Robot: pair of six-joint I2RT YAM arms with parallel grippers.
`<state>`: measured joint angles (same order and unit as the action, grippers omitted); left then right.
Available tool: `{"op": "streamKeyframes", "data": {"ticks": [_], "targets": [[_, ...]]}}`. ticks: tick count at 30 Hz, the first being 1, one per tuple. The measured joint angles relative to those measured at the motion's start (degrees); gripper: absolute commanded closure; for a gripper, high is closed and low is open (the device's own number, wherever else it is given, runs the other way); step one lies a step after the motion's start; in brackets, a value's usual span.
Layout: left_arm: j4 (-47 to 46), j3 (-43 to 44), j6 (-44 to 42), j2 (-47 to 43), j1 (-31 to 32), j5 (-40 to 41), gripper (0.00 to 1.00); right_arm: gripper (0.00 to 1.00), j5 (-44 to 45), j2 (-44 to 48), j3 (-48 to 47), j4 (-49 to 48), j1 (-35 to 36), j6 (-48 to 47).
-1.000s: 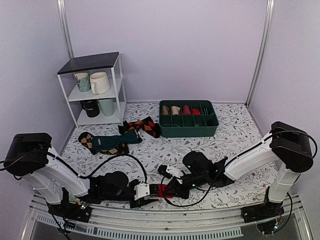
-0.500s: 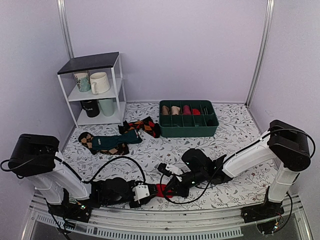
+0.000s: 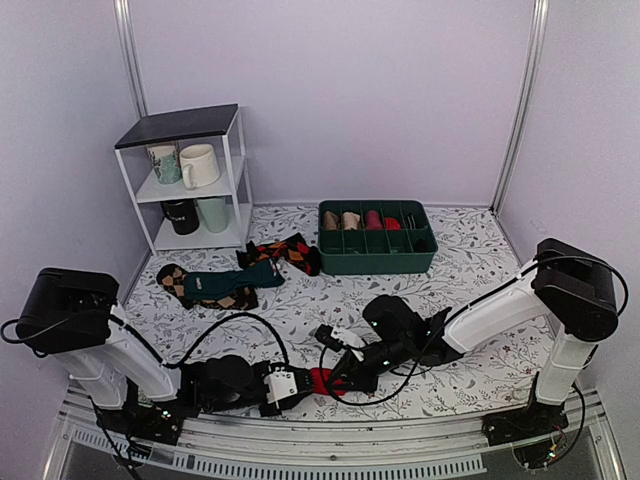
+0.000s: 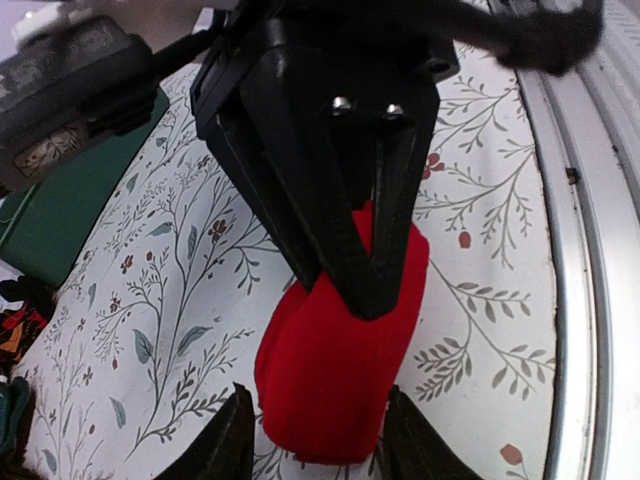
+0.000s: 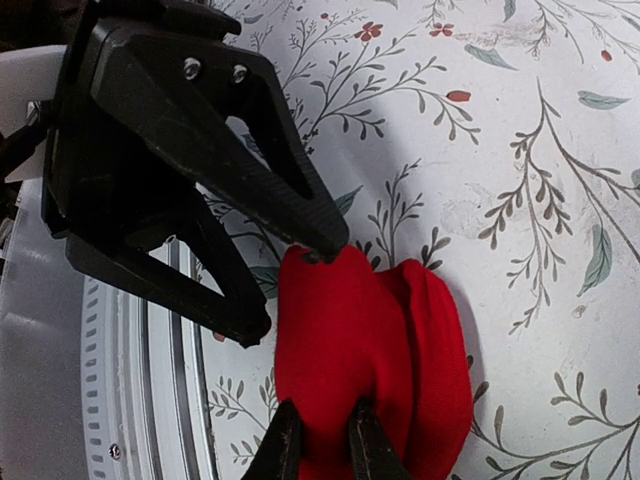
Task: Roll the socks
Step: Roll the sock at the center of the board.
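The red socks (image 3: 322, 380) lie as a short folded bundle on the floral table near its front edge, between my two grippers. My left gripper (image 4: 318, 400) reaches in from the left. Its fingers are on both sides of the bundle (image 4: 335, 370), but it is not yet shut on the socks. My right gripper (image 5: 325, 420) comes from the right and is pinched shut on a fold of the socks (image 5: 380, 350). In the right wrist view the left gripper (image 5: 290, 290) has one tip on the bundle's top edge. In the left wrist view the right gripper (image 4: 345, 290) hides the bundle's far end.
A green divided box (image 3: 378, 262) holding rolled socks stands at the back middle. A white shelf (image 3: 238, 160) with mugs is at the back left. A teal sock (image 3: 232, 281) and argyle socks (image 3: 290, 252) lie left of the middle. A metal rail (image 3: 300, 458) runs along the front edge.
The left gripper has shifted slightly. The left gripper is still at the same height. Neither grip has changed.
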<state>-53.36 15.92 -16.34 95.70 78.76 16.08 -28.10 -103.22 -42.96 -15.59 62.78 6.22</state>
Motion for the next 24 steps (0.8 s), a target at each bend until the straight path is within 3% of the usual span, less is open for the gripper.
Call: {"op": "streamKeyframes", "data": {"ticks": [7, 16, 19, 22, 24], "targets": [[-1.4, 0.1, 0.0, 2.1, 0.1, -1.3, 0.64, 0.97, -1.1, -0.6, -0.3, 0.0, -0.4, 0.5], [-3.7, 0.2, 0.4, 4.3, 0.1, -1.8, 0.99, 0.96, -2.3, -1.1, -0.7, 0.0, -0.7, 0.5], [-4.3, 0.2, 0.4, 4.5, 0.0, -1.9, 1.0, 0.95, -2.4, -1.1, -0.8, 0.3, -0.8, 0.6], [-3.7, 0.5, 1.2, 4.5, 0.0, -2.1, 1.0, 0.87, -2.5, -1.0, -1.0, 0.7, -0.9, 0.6], [-2.1, 1.1, 2.3, 4.1, -0.3, -2.4, 1.0, 0.76, -2.3, -0.9, -1.0, 1.1, -0.9, 0.6]]}}
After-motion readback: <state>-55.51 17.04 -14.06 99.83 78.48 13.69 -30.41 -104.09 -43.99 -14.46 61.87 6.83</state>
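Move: The red sock's middle is about 3 cm to the right of my left hand, level with it front to back and roughly 2 cm below; its near end already lies between my open left fingers. It is about 3 cm to the left of my right hand, which already pinches it, and 1 cm below. From my left hand, the green sock lies some 24 cm ahead and 20 cm left, the checked sock about 31 cm ahead and 6 cm left. I lower my left hand about 1 cm onto the red sock's left end, drifting a touch back, then shut its fingers from nearly half open to almost closed, pinching the cloth. My right hand stays where it is and keeps its narrow grip on the other side of the sock. ##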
